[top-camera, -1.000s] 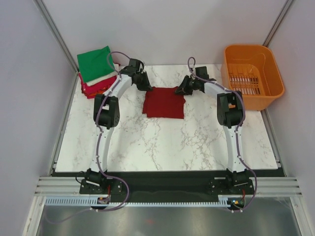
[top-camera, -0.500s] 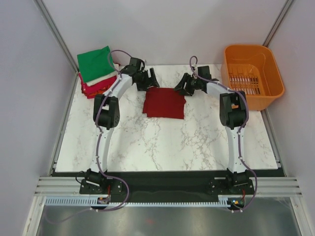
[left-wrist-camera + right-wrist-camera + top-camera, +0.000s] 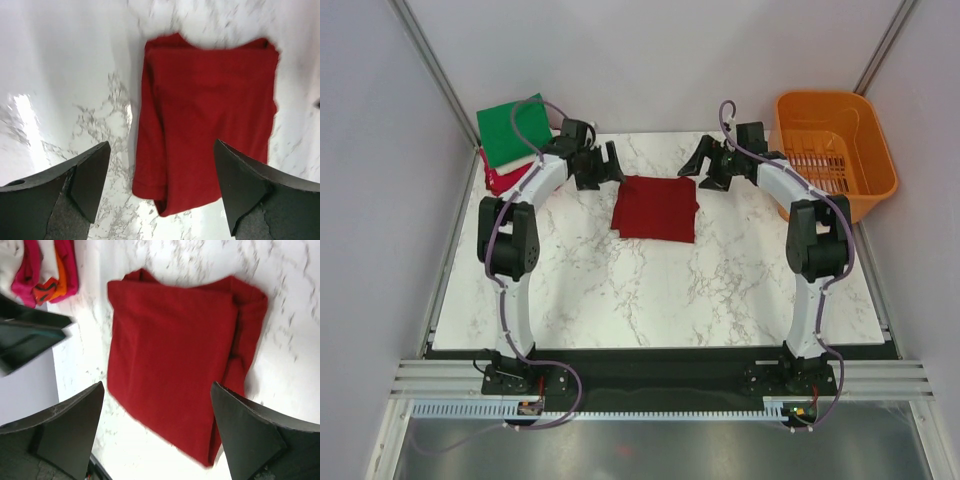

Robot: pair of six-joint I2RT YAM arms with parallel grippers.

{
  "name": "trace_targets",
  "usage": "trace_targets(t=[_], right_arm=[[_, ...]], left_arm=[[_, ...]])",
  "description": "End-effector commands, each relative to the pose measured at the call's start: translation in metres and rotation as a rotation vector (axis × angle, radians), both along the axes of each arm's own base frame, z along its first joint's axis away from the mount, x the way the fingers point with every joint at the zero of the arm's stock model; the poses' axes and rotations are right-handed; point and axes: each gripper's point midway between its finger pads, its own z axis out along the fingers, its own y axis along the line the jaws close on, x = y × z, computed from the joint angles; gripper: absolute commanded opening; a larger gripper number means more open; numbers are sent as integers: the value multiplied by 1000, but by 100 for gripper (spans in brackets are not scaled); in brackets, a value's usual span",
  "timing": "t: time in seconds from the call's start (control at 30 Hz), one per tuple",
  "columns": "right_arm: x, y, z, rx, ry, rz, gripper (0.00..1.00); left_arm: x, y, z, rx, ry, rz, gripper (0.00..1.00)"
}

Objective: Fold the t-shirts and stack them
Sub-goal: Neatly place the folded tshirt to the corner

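Observation:
A dark red t-shirt (image 3: 655, 208) lies folded into a rectangle on the marble table (image 3: 650, 290), towards the back middle. My left gripper (image 3: 612, 168) hovers just off its far left corner, open and holding nothing. My right gripper (image 3: 693, 168) hovers off its far right corner, also open and empty. In the left wrist view the red shirt (image 3: 210, 110) lies flat beyond the wide-spread left gripper (image 3: 161, 150). In the right wrist view the same shirt (image 3: 175, 355) lies beyond the right gripper (image 3: 157, 390). A stack of folded t-shirts (image 3: 513, 130), green on top, sits at the back left.
An orange plastic basket (image 3: 830, 150) stands at the back right, on the table's corner. The edges of the pink and orange shirts in the stack (image 3: 50, 270) show at the upper left of the right wrist view. Grey walls enclose the table on three sides.
Both grippers have gone from nearly shut to wide open, letting go of the red shirt's far corners. The left one drew back leftward, the right one rightward. The shirt stays flat.

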Motion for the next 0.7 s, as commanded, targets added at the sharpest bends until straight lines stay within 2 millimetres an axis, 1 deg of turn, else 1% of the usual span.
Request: trace_targets(t=[0.0,0.03,0.07,0.1,0.13,0.17,0.2,0.23,0.3,0.33,0.4,0.43,0.47,0.5,0.53,0.57,0.6,0.67], right_arm=[[-24,-6,51,-5,-93,10,96],[-35,-8,43,-7,-64,12,96],[-42,-7,46,3,-61,21,96],[-49,-7,58,10,-80,26,96],[-59,-8,53,12,-60,32,96],[-64,-7,57,20,-62,38,96],[-70,-7,68,28,-80,42,96],[-77,-8,63,32,-61,46,96],[-85,-8,69,35,-70,48,96],[-90,-9,63,32,-55,44,96],[-93,-14,60,8,-55,18,97],[-97,-17,51,-3,-35,7,97],[-100,-18,45,-11,-23,1,97],[-102,-19,40,-14,-11,-4,96],[-107,-20,31,-17,13,-2,97],[-110,-19,25,-20,26,2,96],[-115,-20,17,-24,48,0,96],[-119,-22,11,-28,60,-2,96]], left_arm=[[-29,-10,-54,-27,113,-86,91],[-28,-12,-59,-36,107,-85,93],[-32,-13,-65,-46,122,-80,93],[-41,-11,-79,-37,157,-78,93],[-46,-10,-86,-33,177,-78,93],[-51,-8,-93,-29,197,-76,93],[-61,-7,-104,-22,228,-78,93],[-67,-10,-109,-18,243,-85,93],[-75,-13,-115,-13,263,-95,93],[-79,-20,-118,-9,271,-111,93],[-83,-26,-124,-4,283,-126,93],[-86,-31,-127,-1,287,-137,93],[-86,-32,-129,0,290,-138,93],[-88,-33,-137,4,307,-140,93],[-89,-34,-140,6,313,-143,93],[-91,-34,-144,9,323,-144,93],[-95,-36,-154,15,344,-149,93],[-96,-41,-162,19,354,-159,93]])
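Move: The folded dark red t-shirt's middle lies about 12 cm to the left hand's right, 7 cm back and 10 cm below. From the right hand, the t-shirt is some 10 cm to the left, 6 cm back and 9 cm below. The stack of folded shirts is roughly 20 cm to the left hand's left, 9 cm ahead and 5 cm lower; the orange basket stands about 29 cm to the right hand's right and 6 cm ahead, slightly lower. Down and back by some 9 and 5 cm, the open left hand drops quickly beside the t-shirt's left edge, tipping about 10 degrees further down, then slides low to the right about 4 cm onto that edge, turning slightly clockwise. The right hand, also open, draws back about 12 cm, arching up 5 cm and sinking again, towards the t-shirt's near right corner and still well above the table. ##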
